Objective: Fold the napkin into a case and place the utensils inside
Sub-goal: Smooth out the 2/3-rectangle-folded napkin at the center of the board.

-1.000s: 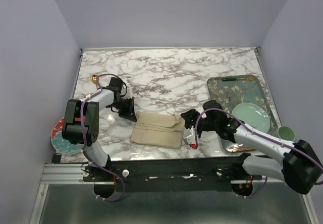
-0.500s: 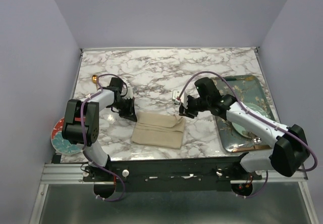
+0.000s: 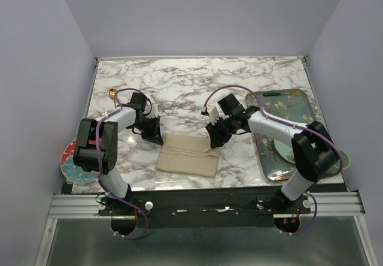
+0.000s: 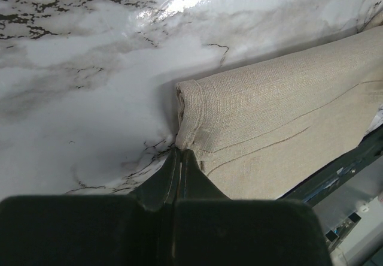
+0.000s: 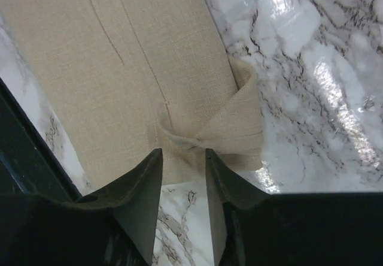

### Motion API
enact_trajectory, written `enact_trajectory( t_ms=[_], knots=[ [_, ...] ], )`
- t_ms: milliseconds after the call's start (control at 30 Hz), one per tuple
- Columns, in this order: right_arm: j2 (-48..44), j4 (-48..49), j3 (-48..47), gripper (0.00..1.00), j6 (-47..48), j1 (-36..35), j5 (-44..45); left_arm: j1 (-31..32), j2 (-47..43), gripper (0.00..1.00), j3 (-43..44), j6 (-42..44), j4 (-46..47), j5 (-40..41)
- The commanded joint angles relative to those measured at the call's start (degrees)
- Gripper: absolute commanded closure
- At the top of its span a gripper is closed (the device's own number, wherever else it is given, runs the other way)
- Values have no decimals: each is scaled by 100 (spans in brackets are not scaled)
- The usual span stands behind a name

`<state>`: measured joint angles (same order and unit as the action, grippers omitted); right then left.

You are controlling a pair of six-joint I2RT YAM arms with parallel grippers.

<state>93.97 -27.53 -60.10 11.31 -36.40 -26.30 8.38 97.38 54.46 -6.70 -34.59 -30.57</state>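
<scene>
The napkin (image 3: 187,153) lies folded into a tan oblong at the table's middle front. My left gripper (image 3: 154,135) is shut, and its tips touch the napkin's (image 4: 281,116) far left corner; no cloth shows between them. At the cloth's right end my right gripper (image 3: 214,135) stands open. In the right wrist view its fingers (image 5: 143,179) sit either side of a small folded-over flap of the napkin (image 5: 149,68), not closed on it. A small round gold end of one of the utensils (image 3: 112,92) shows at the table's far left.
A floral tray (image 3: 281,105) sits at the right, with a green plate (image 3: 281,149) partly hidden under the right arm. A patterned plate (image 3: 70,164) hangs off the front left edge.
The right arm turned and came down at the napkin's right end, and its jaws narrowed. The left gripper and the napkin stayed put.
</scene>
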Motion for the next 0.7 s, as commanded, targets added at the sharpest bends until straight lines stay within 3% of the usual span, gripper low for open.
enact_trajectory(
  t_ms=[0, 33, 133, 167, 267, 367, 433, 533, 667],
  knots=[
    [455, -323, -292, 65, -516, 10, 38, 32, -88, 100, -137, -24, 66, -98],
    [533, -332, -310, 70, -568, 19, 64, 41, -88, 100, -146, -7, 66, -125],
    [797, -332, -354, 82, -560, 10, 178, 23, -324, 86, -268, 11, 215, -423],
    [955, -471, -502, 85, -508, 19, 178, 6, -560, 70, -321, 28, 277, -598],
    [1009, -499, -582, 88, -384, 19, 319, -126, -1244, 54, -278, 379, 356, -933],
    [1044, -613, -810, 91, -227, 19, 398, -258, -1913, 43, 143, 1265, 102, -943],
    [1079, -605, -881, 92, 27, 19, 642, -267, -2126, 41, 415, 2132, -153, -820],
    [1167, -561, -942, 92, 431, 10, 916, -319, -2294, 37, 557, 2340, -171, -748],
    [1176, -359, -1013, 92, 697, 10, 1162, -259, -1542, 40, 847, 2252, -373, -1355]
  ],
)
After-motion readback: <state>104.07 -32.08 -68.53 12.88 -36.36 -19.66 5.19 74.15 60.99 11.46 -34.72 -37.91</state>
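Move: The raised crease at the napkin's right far corner lies almost straight below the right hand, about 4 cm down, with the napkin's middle some 9 cm to the hand's left and 2 cm back, about 5 cm below. The tray's middle is roughly 27 cm to its right and 6 cm farther out. The left hand is already at the napkin's left far corner, about 1 cm below its finger point; from there the crease is some 18 cm right and 2 cm back. The right hand sinks about 4 cm onto the napkin's raised crease while its half-open fingers close and pinch it, then draws the cloth some 3 cm forward, staying low and rising only slightly. Meanwhile the left hand, its fingers shut at the napkin's left far corner, opens wide to let go and climbs about 15 cm off the board, going a little forward late on as its fingertips swing up and forward by some 40 degrees. ##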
